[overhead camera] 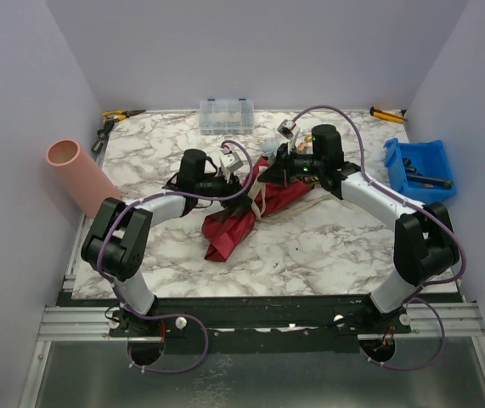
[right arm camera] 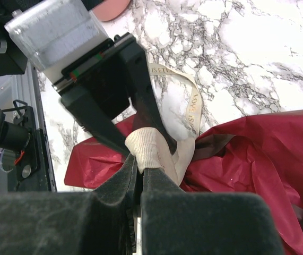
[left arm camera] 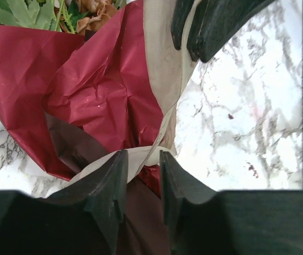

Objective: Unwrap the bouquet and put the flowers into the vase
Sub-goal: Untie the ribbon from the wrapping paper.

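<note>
The bouquet [overhead camera: 240,219] lies mid-table in its dark maroon sheet [left arm camera: 95,90], with brownish-orange flowers [left arm camera: 94,16] and green leaves showing at its open end. My right gripper [right arm camera: 140,162] is shut on the beige ribbon [right arm camera: 147,144] and holds a strip of it taut above the wrap. My left gripper [left arm camera: 143,159] is open, its jaws either side of the ribbon's knot [left arm camera: 140,158] at the bouquet's waist. In the top view both grippers, left [overhead camera: 235,172] and right [overhead camera: 278,166], meet over the bouquet. The salmon-pink vase [overhead camera: 81,174] lies tilted at the table's left edge.
A blue bin [overhead camera: 418,170] holding tools sits at the right edge. At the back stand a clear plastic box [overhead camera: 226,116], yellow-handled pliers [overhead camera: 119,115] at the far left and another yellow tool [overhead camera: 386,113] at the far right. The marble tabletop [overhead camera: 310,246] lies bare in front.
</note>
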`<state>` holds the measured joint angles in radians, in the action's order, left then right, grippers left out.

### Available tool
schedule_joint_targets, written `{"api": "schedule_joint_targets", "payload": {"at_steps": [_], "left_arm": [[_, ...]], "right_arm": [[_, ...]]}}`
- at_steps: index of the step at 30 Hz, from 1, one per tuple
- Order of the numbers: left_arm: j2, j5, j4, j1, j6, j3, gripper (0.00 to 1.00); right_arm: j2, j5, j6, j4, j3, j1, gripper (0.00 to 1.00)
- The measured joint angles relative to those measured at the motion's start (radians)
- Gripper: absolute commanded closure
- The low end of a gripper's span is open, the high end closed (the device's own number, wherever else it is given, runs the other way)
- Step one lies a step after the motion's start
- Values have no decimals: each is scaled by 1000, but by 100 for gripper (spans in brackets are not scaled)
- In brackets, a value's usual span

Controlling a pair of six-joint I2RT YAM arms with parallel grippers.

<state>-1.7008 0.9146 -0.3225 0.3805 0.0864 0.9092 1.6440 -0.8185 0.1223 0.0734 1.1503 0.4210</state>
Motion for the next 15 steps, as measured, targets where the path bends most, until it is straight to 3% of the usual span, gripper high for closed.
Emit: {"api": "schedule_joint_targets", "payload": {"at_steps": [2,9,11,13,15], "left_arm": [[-5,-11,8,2,6,0,100],[-5,-8,33,8,-95,51,100],[3,5,36,8,-158,88,100],[16,20,42,8,-230,138,100],[28,28,42,8,-281,182,100]], "right_arm": [[0,0,0,0,0,-2,97],[0,0,-1,-1,0,-6,77],[0,-1,0,-5,0,-9,65],[2,-8,-2,-12,2,-9,45],[5,-16,-1,-15,3,-9,40]]}}
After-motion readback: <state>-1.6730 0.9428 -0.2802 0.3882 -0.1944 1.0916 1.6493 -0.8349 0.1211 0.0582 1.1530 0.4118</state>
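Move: The ribbon strand I am about to pinch runs between my half-open left fingertips, roughly 1 cm to their right. The tied waist of the wrapping paper sits about 2 cm right of that hand, 1 cm ahead and 4 cm below. The flowers are some 15 cm ahead, 13 cm right and 6 cm lower. From my right hand, which still holds the ribbon higher up, that strand is 3 cm to the left, 1 cm back and 7 cm down. I close my left fingers on the ribbon strand just above the waist, then pull it quickly up about 8 cm, drifting a little right and forward to my right fingertips, with the left fingertips tilting up some 10 degrees. My right hand stays in place and opens about halfway to let its part of the ribbon go. ##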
